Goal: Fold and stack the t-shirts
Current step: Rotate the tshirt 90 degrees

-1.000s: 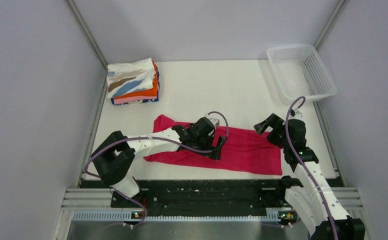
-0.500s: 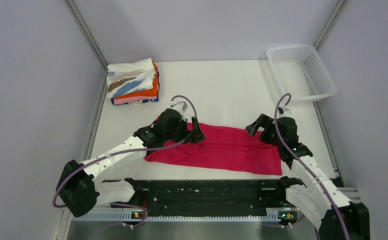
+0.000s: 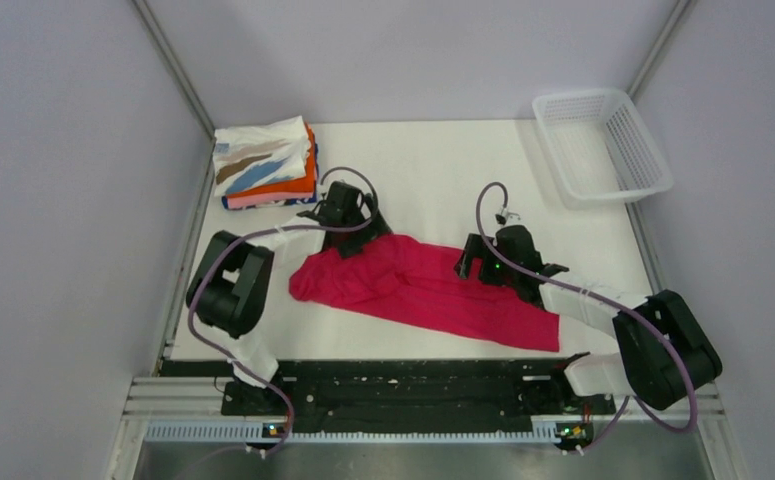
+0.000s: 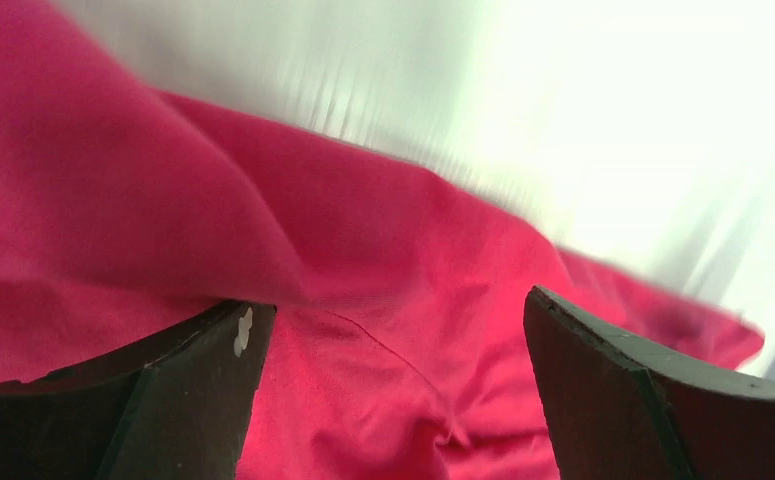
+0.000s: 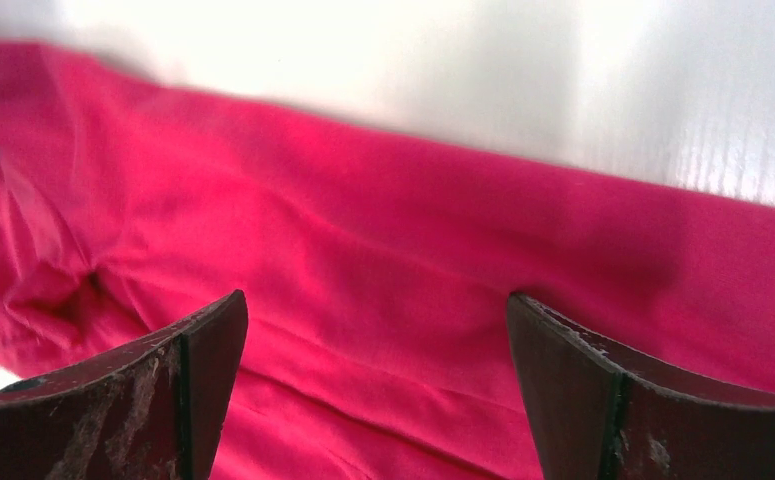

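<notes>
A magenta-red t-shirt (image 3: 433,295) lies rumpled across the table's middle, its left end bunched. My left gripper (image 3: 358,232) hovers open at the shirt's upper left corner; in the left wrist view the red cloth (image 4: 383,260) lies under and between its spread fingers (image 4: 193,390), not pinched. Over the shirt's far edge, right of centre, my right gripper (image 3: 471,262) also stands open, with flat red cloth (image 5: 383,250) below its gap (image 5: 378,310). The folded t-shirts (image 3: 265,165) are stacked at the back left, a white one with tan and blue streaks on top.
A white mesh basket (image 3: 603,145) stands at the back right corner. Grey walls close in the table (image 3: 433,170) on the left, right and back. The left arm's elbow (image 3: 225,285) sits near the left edge.
My left gripper swung from the shirt's middle to its upper left corner. My right gripper moved left onto the shirt's far edge. The shirt's left end has bunched up.
</notes>
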You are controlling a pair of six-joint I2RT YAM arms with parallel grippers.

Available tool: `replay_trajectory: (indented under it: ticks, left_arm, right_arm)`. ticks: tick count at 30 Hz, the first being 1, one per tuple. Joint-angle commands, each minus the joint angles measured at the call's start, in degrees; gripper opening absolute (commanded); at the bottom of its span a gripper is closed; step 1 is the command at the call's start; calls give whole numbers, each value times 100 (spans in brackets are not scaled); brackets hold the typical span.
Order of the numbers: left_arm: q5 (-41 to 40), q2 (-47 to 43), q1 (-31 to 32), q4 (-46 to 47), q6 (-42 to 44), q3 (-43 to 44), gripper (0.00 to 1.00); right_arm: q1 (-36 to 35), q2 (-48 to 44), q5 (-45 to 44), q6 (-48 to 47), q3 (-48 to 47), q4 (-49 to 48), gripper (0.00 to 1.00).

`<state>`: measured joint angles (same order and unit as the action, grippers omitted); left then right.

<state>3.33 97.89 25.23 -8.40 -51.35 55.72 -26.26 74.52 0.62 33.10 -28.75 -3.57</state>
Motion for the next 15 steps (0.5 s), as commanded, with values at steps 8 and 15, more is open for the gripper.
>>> replay_trajectory:
  ticks: [8, 15]
  left_arm:
    - [982, 3421, -149, -139, -482, 3963, 99]
    - [931, 6213, -168, 1137, -1964, 8026, 99]
  right_arm:
    - [-788, 55, -323, 545, -27, 524, 99]
    - [-1451, 450, 941, 701, -243, -454, 99]
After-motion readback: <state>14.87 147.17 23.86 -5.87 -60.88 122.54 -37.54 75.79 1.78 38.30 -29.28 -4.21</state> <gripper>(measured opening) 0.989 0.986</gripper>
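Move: The left hand's open fingers already rest on the far edge of the t-shirt's left part; the t-shirt's middle is about 15 cm back and 15 cm to its right, and the folded stack is some 23 cm ahead and 24 cm left. From the right hand, also on the t-shirt, that middle lies about 7 cm back and 12 cm left, and the white basket about 36 cm ahead and 32 cm right. Open-fingered, the left hand drags the t-shirt's end about 27 cm forward-right while the right presses, sliding 7 cm left-back. ##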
